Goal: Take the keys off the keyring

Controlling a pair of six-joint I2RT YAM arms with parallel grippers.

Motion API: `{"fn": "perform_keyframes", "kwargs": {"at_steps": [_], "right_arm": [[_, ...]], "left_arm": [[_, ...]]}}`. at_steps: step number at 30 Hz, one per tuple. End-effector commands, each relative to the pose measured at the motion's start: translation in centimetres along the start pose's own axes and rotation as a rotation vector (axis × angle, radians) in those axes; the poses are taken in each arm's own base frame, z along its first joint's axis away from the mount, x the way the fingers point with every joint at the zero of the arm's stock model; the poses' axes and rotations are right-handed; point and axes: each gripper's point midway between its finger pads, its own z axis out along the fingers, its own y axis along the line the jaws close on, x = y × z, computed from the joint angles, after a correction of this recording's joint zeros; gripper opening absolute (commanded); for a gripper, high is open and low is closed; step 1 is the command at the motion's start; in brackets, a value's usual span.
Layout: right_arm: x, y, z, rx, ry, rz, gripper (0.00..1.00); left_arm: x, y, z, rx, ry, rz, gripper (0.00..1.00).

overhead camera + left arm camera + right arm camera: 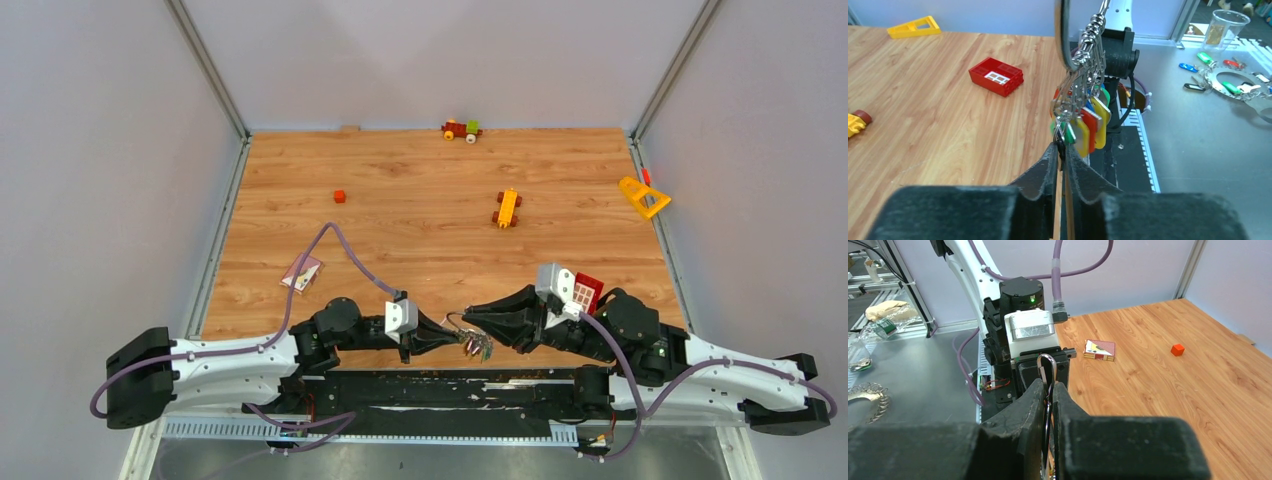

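Note:
The keys [1083, 125], a bunch with yellow, red, green and blue tags, hang from the keyring [1064, 45], a thin silver wire loop. In the top view the keys [478, 345] hang between the two arms at the table's near edge. My right gripper [1048, 388] is shut on the keyring [1047, 365] and holds it up. My left gripper [1063, 148] comes at the bunch from the side. Its fingertips are pinched on a dark, thin key under the green tag. Seen from above, the left gripper [456, 338] and the right gripper [468, 318] nearly meet.
A red brick [996, 76] lies beside the right arm. A yellow wedge [643, 197], an orange toy car [507, 208], a small red cube [339, 196], a card box [302, 273] and a toy vehicle [461, 130] are scattered on the wood. Loose keys [1233, 82] lie off the table.

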Motion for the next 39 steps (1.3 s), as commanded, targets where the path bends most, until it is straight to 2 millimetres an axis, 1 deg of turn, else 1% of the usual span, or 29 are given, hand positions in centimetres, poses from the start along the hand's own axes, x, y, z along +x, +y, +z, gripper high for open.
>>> {"fn": "perform_keyframes", "kwargs": {"at_steps": [1,3,5,12,15,17,19,23,26,29,30,33,37,39], "right_arm": [[-3.9,0.1,-0.4,-0.007,-0.136,0.025,0.0],[-3.9,0.1,-0.5,-0.005,-0.138,0.028,0.0],[-4.0,0.1,-0.6,-0.005,-0.141,0.03,0.0],[-3.6,-0.1,-0.7,0.004,-0.137,0.031,0.0],[-3.3,-0.5,-0.8,0.029,-0.136,0.033,0.0],[-2.9,-1.1,-0.9,0.066,-0.128,0.07,0.0],[-2.4,-1.8,-1.1,0.108,-0.11,0.087,0.0],[-1.4,-2.8,-1.4,0.176,-0.085,0.114,0.0],[-0.5,-3.5,-1.4,0.216,-0.07,0.125,0.0],[-0.1,-4.2,-1.2,0.264,-0.071,0.129,0.0],[-0.1,-4.4,-1.1,0.27,-0.07,0.127,0.0],[0.6,-4.5,-0.8,0.281,-0.03,0.112,0.0],[1.7,-5.0,-0.6,0.322,-0.02,0.138,0.01],[2.3,-5.2,-0.6,0.332,-0.02,0.151,0.04]], "left_arm": [[-1.7,-0.4,0.5,0.026,-0.038,0.011,0.11],[-1.6,-0.4,0.5,0.025,-0.03,0.009,0.04],[-1.6,-0.4,0.5,0.024,-0.028,0.008,0.0],[-1.7,0.0,0.4,-0.001,-0.029,0.004,0.0],[-1.9,0.4,0.1,-0.031,-0.023,0.02,0.0],[-2.6,1.2,-0.5,-0.078,-0.017,0.053,0.0],[-2.7,2.5,-1.2,-0.152,0.02,0.092,0.0],[-4.5,4.8,-3.5,-0.296,0.079,0.203,0.0],[-5.7,5.9,-4.9,-0.361,0.125,0.262,0.0],[-6.7,6.4,-5.3,-0.38,0.157,0.318,0.0],[-6.5,6.5,-5.6,-0.375,0.21,0.343,0.0],[-7.2,7.0,-5.9,-0.378,0.298,0.39,0.0],[-8.2,7.5,-6.1,-0.407,0.288,0.42,0.0],[-8.7,7.5,-6.3,-0.409,0.281,0.437,0.0]]}}
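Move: Right between the left hand's nearly shut fingertips is the lowest key's tag. The other keys hang about 4 cm to its right, 1 cm nearer the base and some 3 cm higher. The big ring's middle is roughly 8 cm above the left hand, about 1 cm to its right and level fore and aft. The right hand keeps the ring pinched; from it that key lies about 13 cm below, 1 cm left and level fore and aft, the ring's middle 5 cm below in line. Closing the last of their gap, the left fingers pinch the key's tag, hold still briefly, then draw it about 11 cm forward, up and left, out of the hanging bunch; that hand turns some 30 degrees, its fingers swinging forward and dipping. The right hand keeps its grip on the ring while moving about 5 cm forward and down, swinging its fingers forward too. ##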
